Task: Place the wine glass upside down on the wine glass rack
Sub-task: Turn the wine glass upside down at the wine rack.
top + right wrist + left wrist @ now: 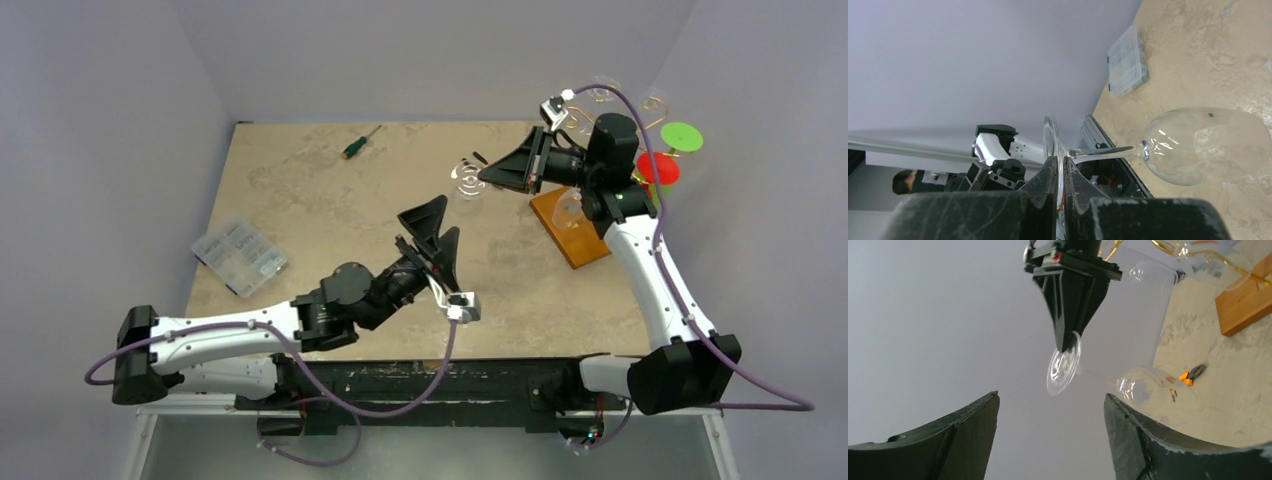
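My right gripper [1059,162] is shut on the rim of the wine glass's round foot [1050,137]. The clear wine glass [1208,145] hangs upside down above the table, stem upright, bowl pointing down. From above, the right gripper [492,176] holds the glass [466,175] over the table's middle, left of the wine glass rack. The rack has an orange-brown wooden base [572,232] and gold wire arms [655,120]. My left gripper [432,232] is open and empty, just beside the glass; in its own view the left gripper [1050,405] sees the foot [1064,365] ahead, untouched.
A clear plastic compartment box [238,255] lies near the left edge. A green-handled screwdriver [360,142] is at the back. Green [682,135] and red [658,168] discs sit by the rack. Another clear glass [567,207] hangs over the rack base.
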{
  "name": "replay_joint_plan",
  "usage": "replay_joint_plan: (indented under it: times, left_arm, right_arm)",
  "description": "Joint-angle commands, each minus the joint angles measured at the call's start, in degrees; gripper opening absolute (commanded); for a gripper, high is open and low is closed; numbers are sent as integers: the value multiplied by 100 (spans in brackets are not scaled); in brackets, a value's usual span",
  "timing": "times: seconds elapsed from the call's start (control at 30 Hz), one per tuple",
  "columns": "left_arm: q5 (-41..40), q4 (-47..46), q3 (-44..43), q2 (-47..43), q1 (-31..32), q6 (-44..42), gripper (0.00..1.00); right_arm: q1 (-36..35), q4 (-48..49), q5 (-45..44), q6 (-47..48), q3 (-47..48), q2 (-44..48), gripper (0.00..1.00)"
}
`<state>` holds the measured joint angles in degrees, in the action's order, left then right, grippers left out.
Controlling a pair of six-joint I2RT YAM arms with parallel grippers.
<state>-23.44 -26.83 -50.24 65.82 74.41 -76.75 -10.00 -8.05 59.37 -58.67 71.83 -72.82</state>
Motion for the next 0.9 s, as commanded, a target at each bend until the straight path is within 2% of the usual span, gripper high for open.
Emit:
replay_joint_plan:
  times: [0.0,0.13,0.43,0.57,0.7,0.87]
  left_arm:
    - [-211,383,-61,-871,116,1274,75]
    - [-352,1139,-95,-1660,122,2278,88]
    - [-1481,3352,-118,-3085,-45,3941,96]
    - [-1599,4091,-25,-3514,-398,4709,99]
    - [-1503,4469,175,-3843,-820,5191,100]
    - [-1556,4308,584,-4068,-901,5194,100]
  right_arm:
    - [238,422,200,-281,678,145,0]
    - [505,221,153,-274,972,174,0]
    - [1406,330,150,-800,1036,215,0]
    - [1727,185,32,-855,1101,155,0]
    - [1953,-102,-111,-769,1178,127,0]
    - [2148,-383,-270,-689,1222,161,0]
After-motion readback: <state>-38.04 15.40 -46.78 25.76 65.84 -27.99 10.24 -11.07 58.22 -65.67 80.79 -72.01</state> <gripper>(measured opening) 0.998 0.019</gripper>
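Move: I hold the upside-down wine glass by its foot in my right hand. The free rack hook it goes to is about 16 cm to the right and 10 ahead, near my hand's height. The clear glass already hung nearest me is about 20 cm right and 4 ahead; the red glass's foot is some 30 right and 2 ahead. From my open left hand, the hook lies about 21 cm right and 18 ahead. Keeping my pinch on the glass's foot, I first lift my right hand about 6 cm, then carry it level to the right, some 11 cm in all and a little forward, towards the rack, swinging it about 20 degrees clockwise. My left hand, already off the glass, opens fully and backs away about 21 cm to the left, rising then sinking as its fingers tip down. ##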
